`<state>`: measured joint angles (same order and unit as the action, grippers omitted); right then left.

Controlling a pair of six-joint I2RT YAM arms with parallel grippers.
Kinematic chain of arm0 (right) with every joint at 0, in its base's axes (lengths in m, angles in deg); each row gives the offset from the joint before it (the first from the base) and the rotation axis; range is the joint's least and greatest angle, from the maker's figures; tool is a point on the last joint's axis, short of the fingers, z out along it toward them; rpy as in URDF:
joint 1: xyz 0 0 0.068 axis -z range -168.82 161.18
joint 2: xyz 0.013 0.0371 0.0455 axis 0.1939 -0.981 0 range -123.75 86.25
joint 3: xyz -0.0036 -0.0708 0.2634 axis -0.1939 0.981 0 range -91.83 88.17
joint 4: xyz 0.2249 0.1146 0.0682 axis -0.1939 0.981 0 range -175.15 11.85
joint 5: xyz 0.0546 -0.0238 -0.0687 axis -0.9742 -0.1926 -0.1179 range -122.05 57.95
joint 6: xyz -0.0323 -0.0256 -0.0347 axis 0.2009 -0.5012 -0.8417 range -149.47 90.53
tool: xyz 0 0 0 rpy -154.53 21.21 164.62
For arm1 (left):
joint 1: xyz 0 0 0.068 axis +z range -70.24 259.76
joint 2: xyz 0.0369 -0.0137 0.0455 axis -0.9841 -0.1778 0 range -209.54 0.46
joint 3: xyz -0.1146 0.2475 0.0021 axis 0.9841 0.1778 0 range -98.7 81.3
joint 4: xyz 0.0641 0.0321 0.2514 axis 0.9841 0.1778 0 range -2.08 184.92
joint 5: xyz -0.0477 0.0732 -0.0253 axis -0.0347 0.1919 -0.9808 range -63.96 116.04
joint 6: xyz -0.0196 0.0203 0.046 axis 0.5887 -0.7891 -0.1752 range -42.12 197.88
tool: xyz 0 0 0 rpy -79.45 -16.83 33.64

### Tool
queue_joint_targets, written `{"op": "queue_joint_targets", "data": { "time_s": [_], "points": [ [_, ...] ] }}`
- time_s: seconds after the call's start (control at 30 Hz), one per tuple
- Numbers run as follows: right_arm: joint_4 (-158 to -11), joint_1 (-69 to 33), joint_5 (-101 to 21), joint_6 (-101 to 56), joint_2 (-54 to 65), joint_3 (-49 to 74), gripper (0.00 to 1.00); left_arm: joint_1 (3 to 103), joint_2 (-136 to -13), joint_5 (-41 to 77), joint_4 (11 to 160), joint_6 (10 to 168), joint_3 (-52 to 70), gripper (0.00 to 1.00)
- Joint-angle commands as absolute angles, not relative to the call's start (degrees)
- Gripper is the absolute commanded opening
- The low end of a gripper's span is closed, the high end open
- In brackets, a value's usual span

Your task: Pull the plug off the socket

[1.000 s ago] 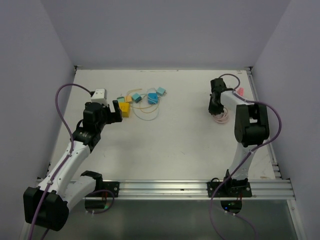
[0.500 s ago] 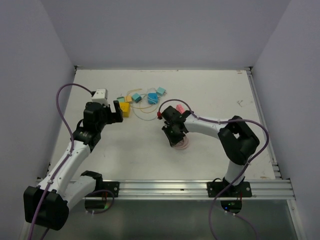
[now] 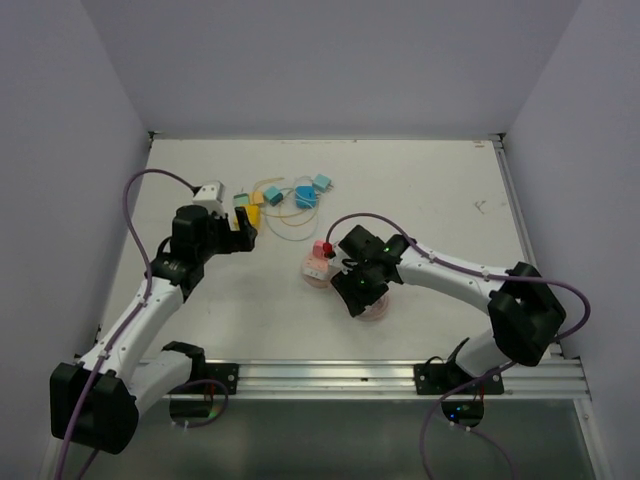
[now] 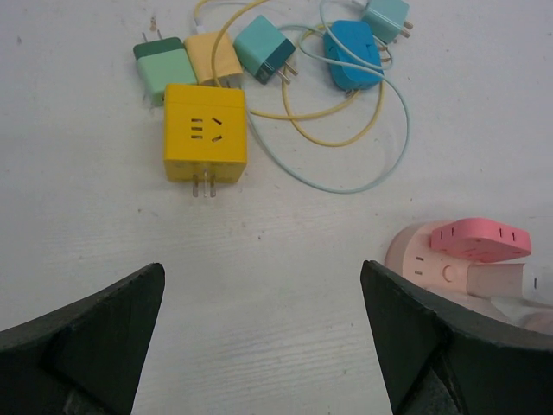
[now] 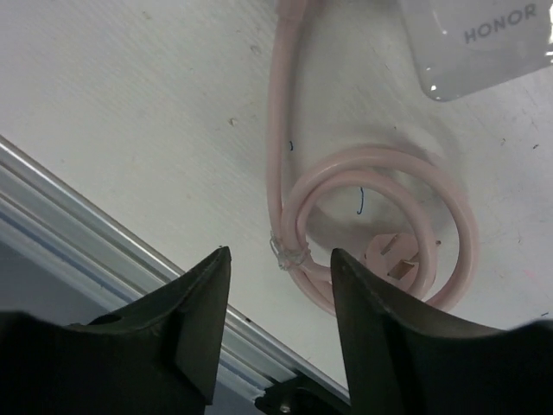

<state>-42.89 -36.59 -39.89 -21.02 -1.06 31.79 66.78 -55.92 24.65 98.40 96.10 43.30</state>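
A round pink socket [image 3: 316, 268] lies at the table's middle with a pink plug [image 3: 323, 248] seated on top; the left wrist view shows the socket [image 4: 421, 258] and the plug [image 4: 480, 239] at its right edge. A white HONOR charger [image 5: 479, 39] lies by the socket's coiled pink cable [image 5: 380, 220]. My right gripper [image 3: 356, 300] hovers just right of the socket, over the coil, open with nothing between its fingers [image 5: 281, 252]. My left gripper [image 3: 245, 224] stands wide open and empty [image 4: 262, 266] over bare table, left of the socket.
A yellow cube adapter [image 4: 205, 131] and several small green, yellow, teal and blue plugs with thin looped cables [image 4: 346, 130] lie at the back left. The aluminium rail [image 5: 86, 226] along the table's near edge runs close under the right gripper.
My right arm swung from the far right to the table's middle, bringing the pink socket and cable along, and its jaws have now parted. The left gripper shifted slightly right.
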Motion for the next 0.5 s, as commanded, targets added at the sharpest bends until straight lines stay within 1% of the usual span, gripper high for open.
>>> {"op": "queue_joint_targets", "data": {
  "time_s": [0.0,0.03,0.1,0.27,0.47],
  "points": [
    [-43.9,-36.5,-42.9,-22.8,1.5,29.9,0.56,65.9,-56.4,20.0,100.0,97.2,40.6,0.99],
    [-44.0,-36.5,-43.0,-23.0,1.6,29.3,0.57,65.6,-56.7,19.1,100.3,97.0,40.3,0.99],
    [-44.3,-36.5,-41.5,-23.0,1.6,27.4,0.58,63.9,-56.9,18.4,100.7,95.9,40.0,0.99],
    [-47.8,-35.8,-39.1,-22.7,4.3,25.2,0.55,56.7,-59.4,17.3,102.3,94.3,39.2,1.00],
    [-50.8,-30.3,-41.2,-25.4,3.4,24.6,0.54,54.5,-61.8,14.7,100.9,96.4,39.3,0.99]
  ]
}}
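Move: The pink socket with its plugs stands about 15 cm to the left hand's right, 3 cm nearer the base and some 13 cm lower. The yellow plug lies about 10 cm ahead of that hand, 1 cm to its left and equally low. From the right hand, the socket is roughly 10 cm ahead, 8 cm left and 2 cm lower; the coiled cable lies about 4 cm ahead, 5 cm right and 5 cm below. Touching nothing, both hands close in on the socket. The left sweeps about 8 cm right and 3.5 cm back, sinking slightly, fingers wide open and yawing nearly 20 degrees clockwise. The right, already clear of the coiled cable, rises about 5 cm while going as far forward and a little left, its half-open fingers swinging forward and left. ##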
